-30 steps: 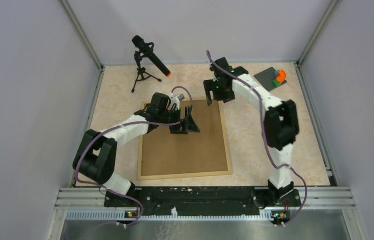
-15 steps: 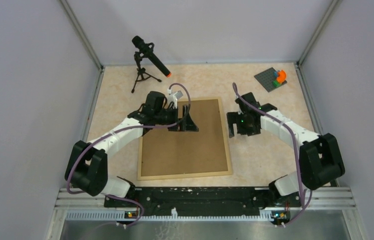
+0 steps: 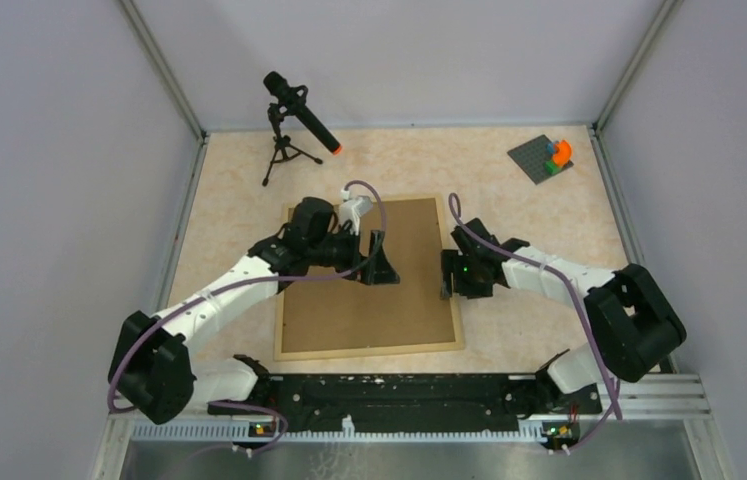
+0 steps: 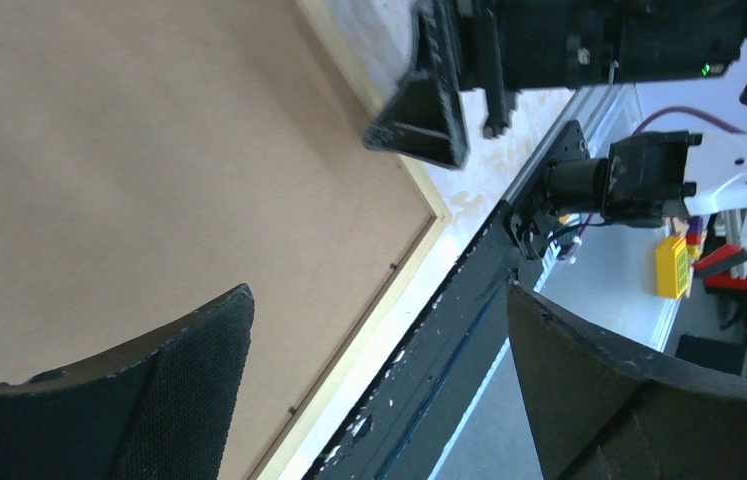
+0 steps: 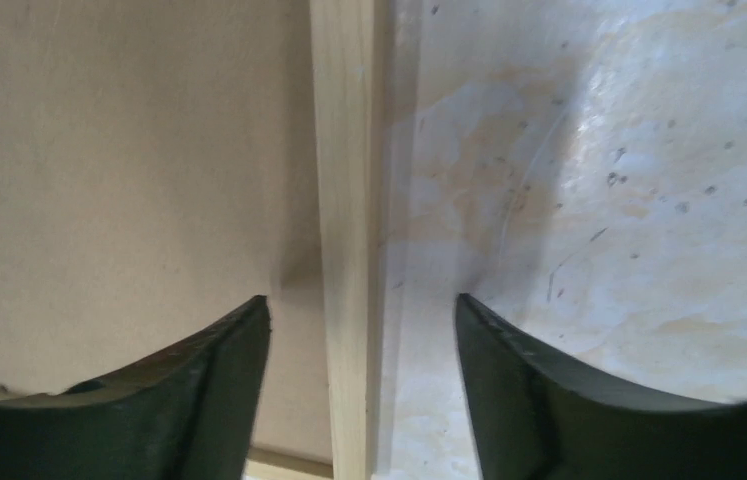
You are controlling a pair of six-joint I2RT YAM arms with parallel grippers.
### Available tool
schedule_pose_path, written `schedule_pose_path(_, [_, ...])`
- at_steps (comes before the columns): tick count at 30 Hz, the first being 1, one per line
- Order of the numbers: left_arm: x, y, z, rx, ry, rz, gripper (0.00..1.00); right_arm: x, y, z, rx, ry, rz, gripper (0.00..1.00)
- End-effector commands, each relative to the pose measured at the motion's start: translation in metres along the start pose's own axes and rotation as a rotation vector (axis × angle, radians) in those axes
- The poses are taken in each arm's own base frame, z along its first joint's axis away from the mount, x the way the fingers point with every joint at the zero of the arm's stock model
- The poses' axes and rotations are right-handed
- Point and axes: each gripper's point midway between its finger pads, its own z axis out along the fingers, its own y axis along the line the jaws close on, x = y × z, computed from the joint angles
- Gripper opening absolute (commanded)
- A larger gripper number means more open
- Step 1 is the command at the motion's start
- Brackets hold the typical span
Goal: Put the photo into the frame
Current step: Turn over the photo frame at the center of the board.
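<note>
The frame [image 3: 369, 350] lies flat on the table with a brown backing board [image 3: 369, 300] facing up inside it. The photo does not show in any view. My left gripper [image 3: 381, 262] hangs open over the board's upper middle, holding nothing; in the left wrist view [image 4: 379, 295] it looks across the board [image 4: 149, 150] to the frame's near strip [image 4: 321, 380]. My right gripper [image 3: 446, 280] is low at the middle of the frame's right side. It is open [image 5: 361, 300], one finger over the board [image 5: 119, 150], the other over the table, with gaps on both sides of the wood strip [image 5: 344, 150].
A microphone on a small tripod [image 3: 294, 115] stands at the back left. A grey plate with coloured bricks [image 3: 547, 157] sits at the back right. Grey walls close in three sides, and a black rail [image 3: 379, 395] runs along the near edge.
My right arm swung from the frame's far right corner down to the middle of its right side and dropped low over the strip. My left gripper drifted slightly nearer, still open.
</note>
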Motion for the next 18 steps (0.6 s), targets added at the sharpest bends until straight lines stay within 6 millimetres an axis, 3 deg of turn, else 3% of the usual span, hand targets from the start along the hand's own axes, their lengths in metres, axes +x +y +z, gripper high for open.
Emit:
schedule_pose_path(1, [0.010,-0.037,0.015,0.027,0.015,0.173,0.99,-0.020,0.000,0.011,0.071,-0.092,0.020,0.55])
schedule_pose_path(3, [0.016,-0.047,0.023,0.016,0.021,0.238,0.99,-0.014,-0.008,0.017,0.111,-0.061,0.024,0.36])
schedule_pose_path(5, [0.019,-0.058,0.030,0.008,0.004,0.315,0.99,-0.008,-0.015,0.022,0.144,-0.044,0.024,0.07])
schedule_pose_path(6, [0.020,-0.062,0.033,0.001,-0.014,0.362,0.99,-0.007,-0.018,0.022,0.161,-0.047,0.034,0.00])
schedule_pose_path(10, [0.036,-0.089,0.041,0.038,-0.104,0.673,0.99,-0.020,-0.031,0.002,0.238,-0.129,0.069,0.00])
schedule_pose_path(14, [0.070,-0.106,0.053,0.079,-0.099,0.981,0.99,-0.036,-0.018,-0.028,0.185,-0.183,0.057,0.00])
schedule_pose_path(18, [0.106,-0.112,0.069,0.089,0.031,1.127,0.99,-0.041,-0.002,-0.053,0.070,-0.176,0.079,0.00])
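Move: The photo frame's right rail lies right between the right hand's half-closed fingers, roughly 1 cm ahead and 1 cm below. From that hand the frame's near right corner is about 14 cm back and 2 cm right, the far right corner about 20 cm ahead and 2 cm left; the backboard's middle is some 3 cm ahead and 18 cm left. The left hand hovers over the backboard, with the near right corner about 15 cm back, 15 cm right and 16 cm below. The frame's right rail is pinched as the right fingers shut on it from both sides, creeping under 2 cm forward; still gripping, the hand then draws about 2 cm right and slightly up. Meanwhile the left hand, wide open and still high, swings some 16 cm back and to the right towards the near right corner, its wrist turning about 50 degrees, partly clockwise. ##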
